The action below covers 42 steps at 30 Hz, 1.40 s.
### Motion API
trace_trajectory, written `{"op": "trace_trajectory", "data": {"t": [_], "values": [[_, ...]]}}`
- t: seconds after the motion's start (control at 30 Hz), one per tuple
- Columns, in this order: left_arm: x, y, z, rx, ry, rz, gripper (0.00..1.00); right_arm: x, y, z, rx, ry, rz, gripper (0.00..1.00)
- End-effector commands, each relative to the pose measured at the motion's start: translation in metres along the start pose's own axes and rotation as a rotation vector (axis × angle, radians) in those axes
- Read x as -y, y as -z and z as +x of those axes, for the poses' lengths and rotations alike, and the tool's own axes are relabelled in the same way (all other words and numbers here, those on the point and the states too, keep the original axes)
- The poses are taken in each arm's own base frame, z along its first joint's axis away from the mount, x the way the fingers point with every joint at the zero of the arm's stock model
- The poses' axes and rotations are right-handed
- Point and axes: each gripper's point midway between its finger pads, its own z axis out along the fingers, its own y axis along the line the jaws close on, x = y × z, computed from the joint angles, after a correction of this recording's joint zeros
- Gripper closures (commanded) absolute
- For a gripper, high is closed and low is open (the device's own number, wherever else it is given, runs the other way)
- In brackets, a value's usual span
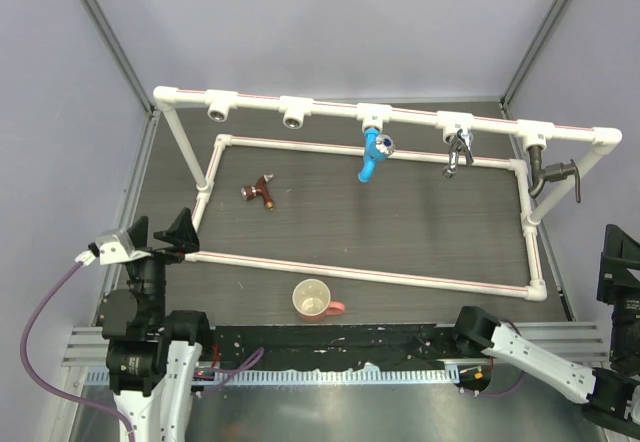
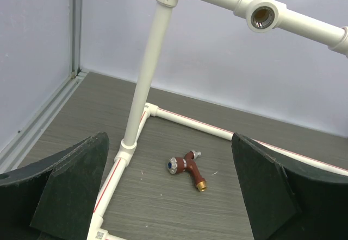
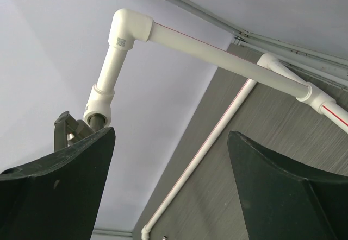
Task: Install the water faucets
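Note:
The reddish-brown copper faucet (image 1: 260, 192) lies loose on the dark table inside the white pipe frame (image 1: 360, 274), at the left. In the left wrist view the copper faucet (image 2: 187, 166) lies ahead, between my fingers and beyond them. My left gripper (image 1: 160, 234) is open and empty, just outside the frame's left corner. The blue faucet (image 1: 373, 152), chrome faucet (image 1: 458, 152) and dark faucet (image 1: 555, 174) hang from the top rail. Two tee sockets (image 1: 219, 112) at the left are empty. My right gripper (image 1: 620, 262) is open and empty at the far right; the dark faucet (image 3: 65, 128) peeks from behind its finger.
A cream mug with a pink handle (image 1: 313, 299) stands on the table in front of the frame's near rail. The frame's upright post (image 2: 144, 82) rises just left of the copper faucet. Grey walls close the table on three sides.

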Motion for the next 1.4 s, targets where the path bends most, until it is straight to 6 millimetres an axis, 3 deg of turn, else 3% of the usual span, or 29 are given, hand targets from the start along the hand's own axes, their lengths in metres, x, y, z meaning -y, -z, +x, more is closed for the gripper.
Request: {"op": "trace_trajectory", "data": {"t": [0.0,0.3,0.53,0.7,0.73,0.87,1.1,1.37], "values": [[0.003,0.009,-0.022,0.093,0.003,0.017,0.00,0.021,-0.006,-0.029,0.170,0.095,0.046,0.09],[0.000,0.007,-0.018,0.091,0.054,-0.005,0.00,0.020,-0.007,-0.027,0.162,0.093,0.042,0.10],[-0.014,-0.017,0.011,-0.011,0.153,-0.119,0.00,0.019,-0.009,-0.024,0.145,0.090,0.033,0.09],[-0.024,-0.038,0.061,-0.251,0.297,-0.282,0.00,0.018,-0.011,-0.022,0.133,0.090,0.028,0.09],[-0.029,-0.041,0.082,-0.342,0.313,-0.343,0.00,0.018,-0.011,-0.021,0.131,0.090,0.027,0.09],[-0.029,-0.045,0.131,-0.529,0.401,-0.442,0.00,0.017,-0.013,-0.019,0.115,0.090,0.019,0.09],[-0.017,-0.028,0.221,-0.802,0.581,-0.520,0.00,0.014,-0.018,-0.014,0.078,0.088,0.000,0.09],[0.006,-0.007,0.275,-0.928,0.539,-0.563,0.00,0.012,-0.021,-0.010,0.054,0.094,-0.013,0.09]]}}
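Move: The brown faucet on the table lies about 20 cm ahead of the left hand, 7 cm to its right and 31 cm below. The top pipe's leftmost empty socket is roughly above the faucet, only some 4 cm below the hand; the frame's near-left corner is 16 cm back from the faucet and 17 cm to its left. From the right hand the faucet is around 27 cm ahead, 68 cm left and 32 cm down. The open left hand plunges about 25 cm towards the brown faucet, swinging forward then rightward while tipping steeply down. ##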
